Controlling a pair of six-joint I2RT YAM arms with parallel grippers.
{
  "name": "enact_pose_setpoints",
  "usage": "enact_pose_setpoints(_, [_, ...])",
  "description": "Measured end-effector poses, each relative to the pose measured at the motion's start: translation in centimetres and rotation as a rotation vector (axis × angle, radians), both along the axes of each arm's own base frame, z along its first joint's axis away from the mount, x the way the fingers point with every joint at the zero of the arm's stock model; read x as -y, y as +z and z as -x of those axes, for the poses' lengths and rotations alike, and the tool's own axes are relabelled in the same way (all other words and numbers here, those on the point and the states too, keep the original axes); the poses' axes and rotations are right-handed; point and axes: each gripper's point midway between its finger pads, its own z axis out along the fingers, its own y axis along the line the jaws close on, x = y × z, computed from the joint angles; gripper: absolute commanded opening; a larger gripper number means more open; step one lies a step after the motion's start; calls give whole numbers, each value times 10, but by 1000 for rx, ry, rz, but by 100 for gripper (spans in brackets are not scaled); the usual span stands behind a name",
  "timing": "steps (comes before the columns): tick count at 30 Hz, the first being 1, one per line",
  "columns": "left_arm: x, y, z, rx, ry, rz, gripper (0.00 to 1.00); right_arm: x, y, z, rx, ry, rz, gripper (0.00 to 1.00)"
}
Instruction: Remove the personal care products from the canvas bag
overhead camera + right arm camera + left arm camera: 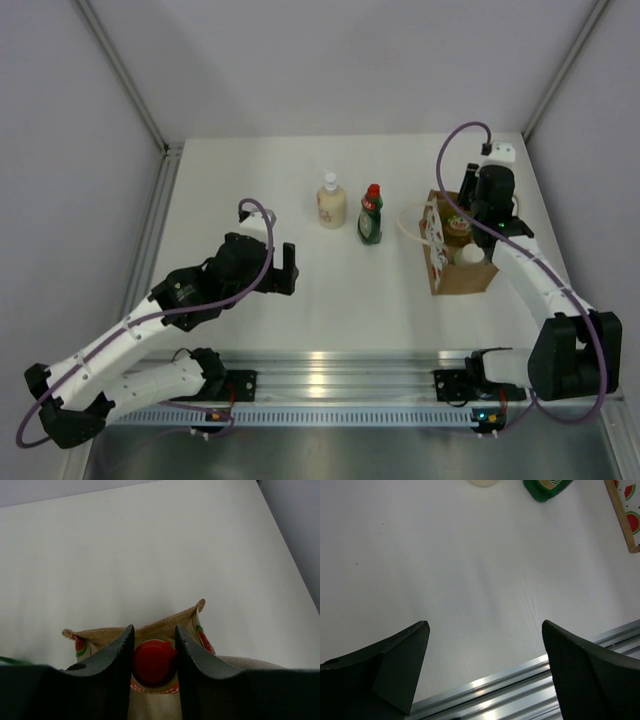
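The brown canvas bag [462,275] stands upright at the right, its white printed side panel facing left. Inside it I see a yellow bottle [458,228] and a white-capped grey-beige bottle [470,256]. My right gripper [470,207] reaches down into the bag mouth. In the right wrist view its gripper [154,632] is shut on the yellow bottle's red cap [152,661], with the bag's rim [165,626] behind. The cream bottle [331,203] and the dark green bottle [370,217] stand on the table left of the bag. My left gripper [284,268] is open and empty above bare table.
In the left wrist view the open gripper [485,625] hovers near the aluminium rail [520,690] at the table's front edge. The cream bottle's base [483,482], the green bottle's base [547,487] and the bag's side [625,515] show at the top.
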Motion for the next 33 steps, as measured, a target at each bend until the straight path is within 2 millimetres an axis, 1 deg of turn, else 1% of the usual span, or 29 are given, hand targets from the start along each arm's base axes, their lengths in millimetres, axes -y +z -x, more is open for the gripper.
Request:
enact_pose_setpoints(4, [-13,4,-4,27,41,-42,98,-3,23,4,21,15,5,0])
enact_pose_setpoints(8, [-28,9,-6,66,94,-67,98,-9,58,8,66,38,13,0])
enact_pose_setpoints(11, [-36,15,-8,95,130,-65,98,-16,87,11,101,61,17,0])
enact_pose_setpoints(15, [-43,15,-10,112,164,-73,98,-26,122,14,134,96,27,0])
enact_pose_setpoints(18, [-47,14,-11,115,183,-81,98,-38,148,20,155,133,36,0])
enact_pose_setpoints(21, [-50,14,-12,121,201,-83,98,-55,174,27,180,181,41,0])
enact_pose_setpoints(25, [-56,17,-14,133,229,-81,98,-85,198,33,205,251,43,0])
enact_pose_setpoints(28, [-61,18,-16,137,252,-83,98,-111,206,38,203,305,45,0])
enact_pose_setpoints(31, [-65,18,-18,137,272,-86,98,-136,210,39,200,353,45,0])
enact_pose_setpoints(33, [-69,18,-20,137,289,-88,98,-156,210,41,192,393,47,0])
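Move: The right hand already pinches the red cap of the yellow bottle standing in the bag. The green bottle, beside which there is free table, is about 18 cm to its left, 1 cm back, its middle some 10 cm lower. The cream pump bottle stands 27 cm left and 3 cm ahead; the bag's middle is 8 cm back, level sideways and 12 cm below. From the left hand the green bottle lies some 20 cm ahead and 21 cm right, 12 cm lower. Keeping its pinch on the red cap, the right hand draws the yellow bottle almost straight up out of the bag, about 21 cm in all, and in the upper part of the lift swings over to the left by some 15 cm and slightly back towards the green bottle, turning about 20 degrees counter-clockwise with the fingertips tipping up a little. The left hand, empty and wide open, meanwhile backs off about 7 cm to its left, away from the bottles, and turns counter-clockwise too. ##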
